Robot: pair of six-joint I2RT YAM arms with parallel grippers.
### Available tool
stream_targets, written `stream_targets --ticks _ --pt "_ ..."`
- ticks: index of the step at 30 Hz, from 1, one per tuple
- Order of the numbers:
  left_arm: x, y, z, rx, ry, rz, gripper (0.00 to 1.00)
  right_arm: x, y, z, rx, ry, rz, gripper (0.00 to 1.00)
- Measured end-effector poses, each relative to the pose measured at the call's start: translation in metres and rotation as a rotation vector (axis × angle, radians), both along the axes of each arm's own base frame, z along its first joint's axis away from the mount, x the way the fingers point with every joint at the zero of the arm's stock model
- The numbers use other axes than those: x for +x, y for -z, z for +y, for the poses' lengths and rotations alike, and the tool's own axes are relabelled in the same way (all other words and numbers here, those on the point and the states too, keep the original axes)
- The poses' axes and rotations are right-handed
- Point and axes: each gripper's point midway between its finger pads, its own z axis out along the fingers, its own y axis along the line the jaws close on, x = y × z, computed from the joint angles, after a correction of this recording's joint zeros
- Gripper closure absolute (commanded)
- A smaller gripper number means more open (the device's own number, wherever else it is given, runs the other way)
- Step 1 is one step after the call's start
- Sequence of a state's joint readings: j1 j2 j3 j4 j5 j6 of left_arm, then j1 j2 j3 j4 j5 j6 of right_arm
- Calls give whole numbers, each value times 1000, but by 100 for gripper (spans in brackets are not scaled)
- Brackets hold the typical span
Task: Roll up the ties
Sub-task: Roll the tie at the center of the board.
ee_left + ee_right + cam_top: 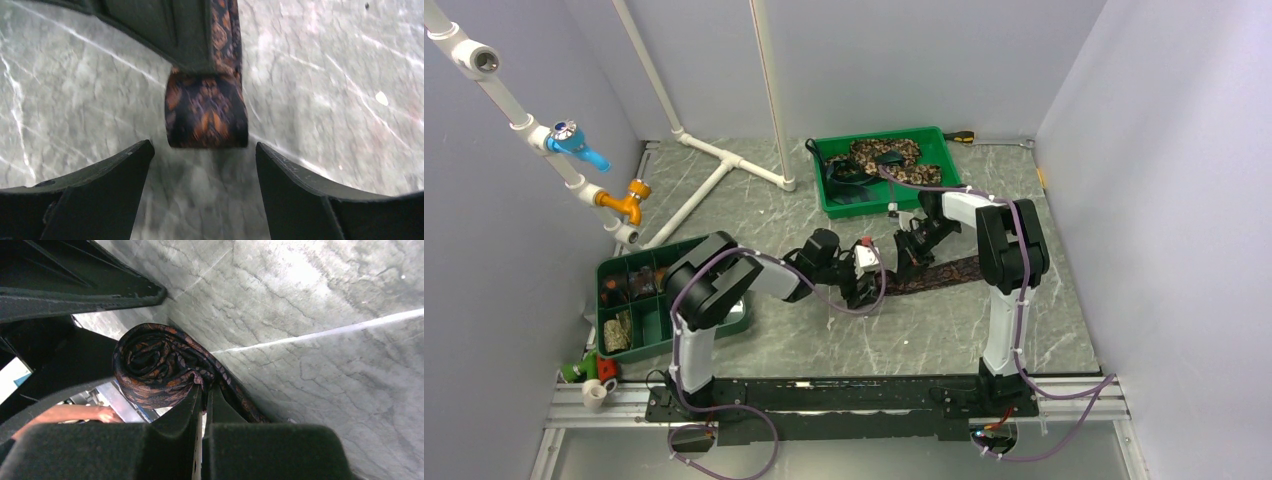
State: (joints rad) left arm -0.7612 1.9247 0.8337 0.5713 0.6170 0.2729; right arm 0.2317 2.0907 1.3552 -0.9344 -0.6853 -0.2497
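A dark brown tie with an orange pattern (pixel 949 272) lies across the middle of the table, its left end wound into a roll (pixel 150 365). My right gripper (pixel 202 390) is shut on the tie right at the roll's edge; from above it (pixel 911 252) stands over that end. In the left wrist view the roll (pixel 206 112) sits just beyond my left gripper (pixel 202 152), which is open, its fingers (pixel 125 172) wide on either side and nothing between them. The left gripper (pixel 869 272) is just left of the roll.
A green tray (pixel 854 208) at the back holds more ties (pixel 889 155) in a heap. A green divided bin (pixel 664 345) stands at the left. White pipe framing (pixel 724 165) lies across the back left, and a small white cup (pixel 596 392) sits at the near left.
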Motion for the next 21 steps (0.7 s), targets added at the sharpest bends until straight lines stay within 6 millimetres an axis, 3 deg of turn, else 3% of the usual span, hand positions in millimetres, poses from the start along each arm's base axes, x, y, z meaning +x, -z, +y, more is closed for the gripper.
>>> stream_targets --ticks 3,10,13,17,19,21 --pt "8 -1 -15 -49 -1 -3 21 0 0 0 -2 3 2 100" --pt "15 0 -44 -141 15 -4 44 1 -1 0 -22 0 6 100" --pt "13 1 -52 -163 32 -11 57 2 -1 -1 -31 -3 3 100" --pt "11 1 -55 -157 36 -21 81 3 -1 -1 -34 -2 2 99" --pt "11 1 -54 -137 27 -30 89 3 -2 -1 -33 -1 4 92" --pt "11 1 -51 -96 15 -48 93 3 -3 -1 -31 -1 6 77"
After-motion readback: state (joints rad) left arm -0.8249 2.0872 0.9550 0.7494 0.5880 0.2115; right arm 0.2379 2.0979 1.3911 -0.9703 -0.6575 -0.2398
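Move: The rolled part of the tie lies about 6 cm to the right of the left hand's open fingers, some 2 cm ahead and nearly level with them. The flat, unrolled strip runs on to the right, its middle roughly 15 cm right, 4 cm ahead and 2 cm below. The green tray is centred about 25 cm ahead and 4 cm right. The right hand, pinching the tie beside the roll, has the roll's middle some 3 cm to its left, neither ahead nor back. Left hand reaches right about 5 cm, closing its fingers around the tie roll while the right keeps pinching. ##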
